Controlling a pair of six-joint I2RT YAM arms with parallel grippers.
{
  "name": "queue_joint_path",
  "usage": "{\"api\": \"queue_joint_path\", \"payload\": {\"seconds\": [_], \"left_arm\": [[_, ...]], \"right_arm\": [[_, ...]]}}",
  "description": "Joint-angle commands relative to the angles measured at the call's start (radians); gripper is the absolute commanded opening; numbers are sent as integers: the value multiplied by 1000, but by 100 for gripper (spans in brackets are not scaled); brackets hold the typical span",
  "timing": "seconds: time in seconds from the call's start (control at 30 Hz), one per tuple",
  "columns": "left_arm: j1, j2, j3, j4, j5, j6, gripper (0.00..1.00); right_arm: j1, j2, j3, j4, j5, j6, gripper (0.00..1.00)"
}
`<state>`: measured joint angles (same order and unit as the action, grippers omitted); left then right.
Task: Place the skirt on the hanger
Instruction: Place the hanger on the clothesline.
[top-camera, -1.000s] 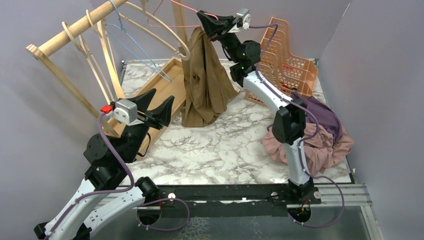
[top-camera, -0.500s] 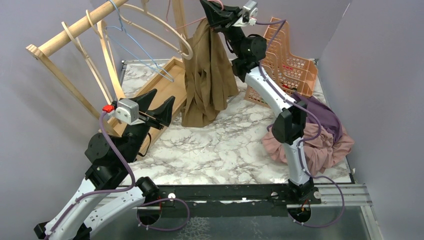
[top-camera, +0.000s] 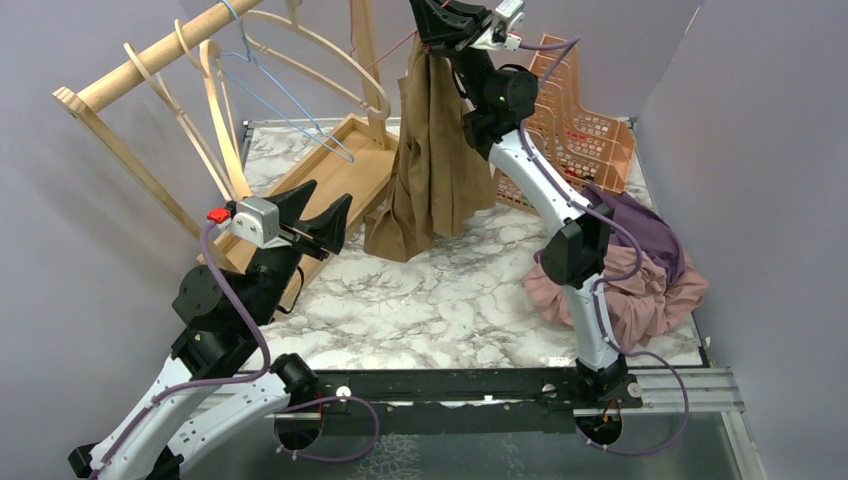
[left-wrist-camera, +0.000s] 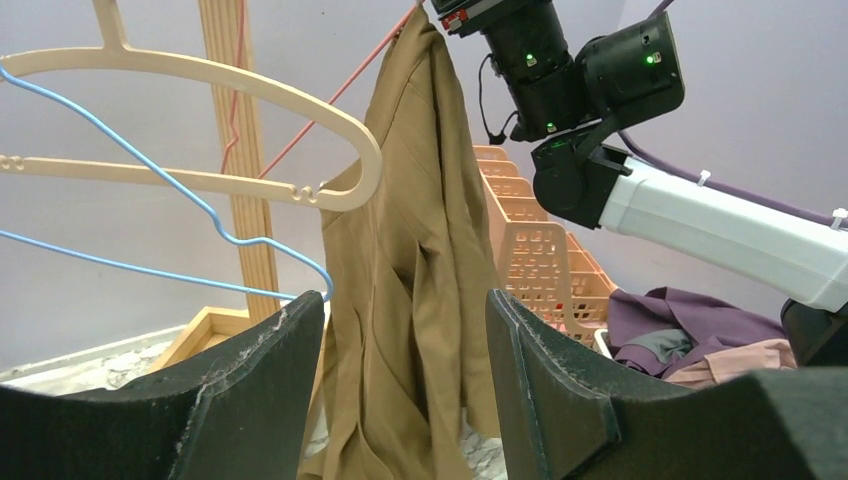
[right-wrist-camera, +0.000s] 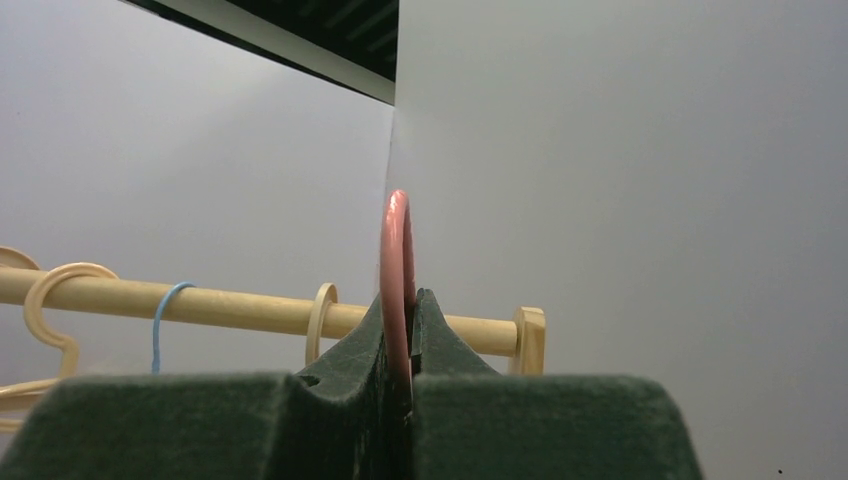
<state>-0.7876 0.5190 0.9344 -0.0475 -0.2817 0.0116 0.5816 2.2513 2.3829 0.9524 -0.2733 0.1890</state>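
A brown skirt (top-camera: 430, 150) hangs in long folds from a thin pink hanger (right-wrist-camera: 397, 250); its hem rests on the marble table. My right gripper (top-camera: 432, 22) is high at the back, shut on the pink hanger's hook, which stands up between its fingertips (right-wrist-camera: 400, 300). In the left wrist view the skirt (left-wrist-camera: 410, 260) drapes from the pink wire (left-wrist-camera: 350, 85) just under the right arm. My left gripper (top-camera: 320, 205) stays open, low and left of the skirt, holding nothing (left-wrist-camera: 405, 300).
A wooden rail (top-camera: 150, 55) carries cream hangers (top-camera: 330, 60) and a blue wire hanger (top-camera: 290, 110) above a wooden tray base (top-camera: 330, 180). An orange basket (top-camera: 580, 120) stands back right. A pile of pink and purple clothes (top-camera: 650, 270) lies beside the right arm.
My right gripper has risen and shifted slightly right, lifting the pink hanger and skirt higher. The skirt now hangs straighter. The left arm has not moved.
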Motion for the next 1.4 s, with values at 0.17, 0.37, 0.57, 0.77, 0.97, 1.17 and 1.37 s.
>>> {"api": "queue_joint_path", "payload": {"seconds": [0.17,0.37,0.57,0.77,0.97,1.17,1.37], "left_arm": [[-4,3,18,-35,-96,-39,63],[-4,25,33,-75,-132,-48,63],[-4,40,23,-96,-136,-65,63],[-4,46,23,-114,-146,-79,63],[-4,38,20,-137,-149,-101,63],[-4,37,24,-153,-159,-112,63],[-4,39,22,-164,-153,-125,63]], "right_arm": [[9,-178,-257,143,61,11,1],[14,-363,-545,38,114,-4,10],[13,-471,-702,-118,106,-24,14],[14,-542,-718,-365,64,-52,20],[14,-559,-672,-642,33,-123,33],[14,-467,-479,-914,40,-177,37],[14,-381,-410,-921,80,-196,42]]}}
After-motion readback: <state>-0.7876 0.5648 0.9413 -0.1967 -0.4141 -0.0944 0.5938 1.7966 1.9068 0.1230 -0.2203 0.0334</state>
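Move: The right hand grips a lower corner of the pink hanger, the skirt dangling from it. The clothesline rod's free stretch near its far end lies about 9 cm ahead of this hand, 17 cm left and 15 cm above. The far post stands roughly 14 cm ahead and 12 cm left; the wooden hanger's near tip is some 8 cm back, 7 cm left and slightly lower. From the idle left hand that rod stretch is about 33 cm ahead, 4 cm left and 30 cm up. Downwards goes the right hand, about 13 cm in all, to set the hanger's hook over the rod. After the first 5 cm or so its fingers begin to open and let go of the corner; it draws back about 3 cm, then eases forward again while the wrist tips the fingers over from pointing up. The open, empty left hand sinks about 4.5 cm, edges forward and tips down slightly. ##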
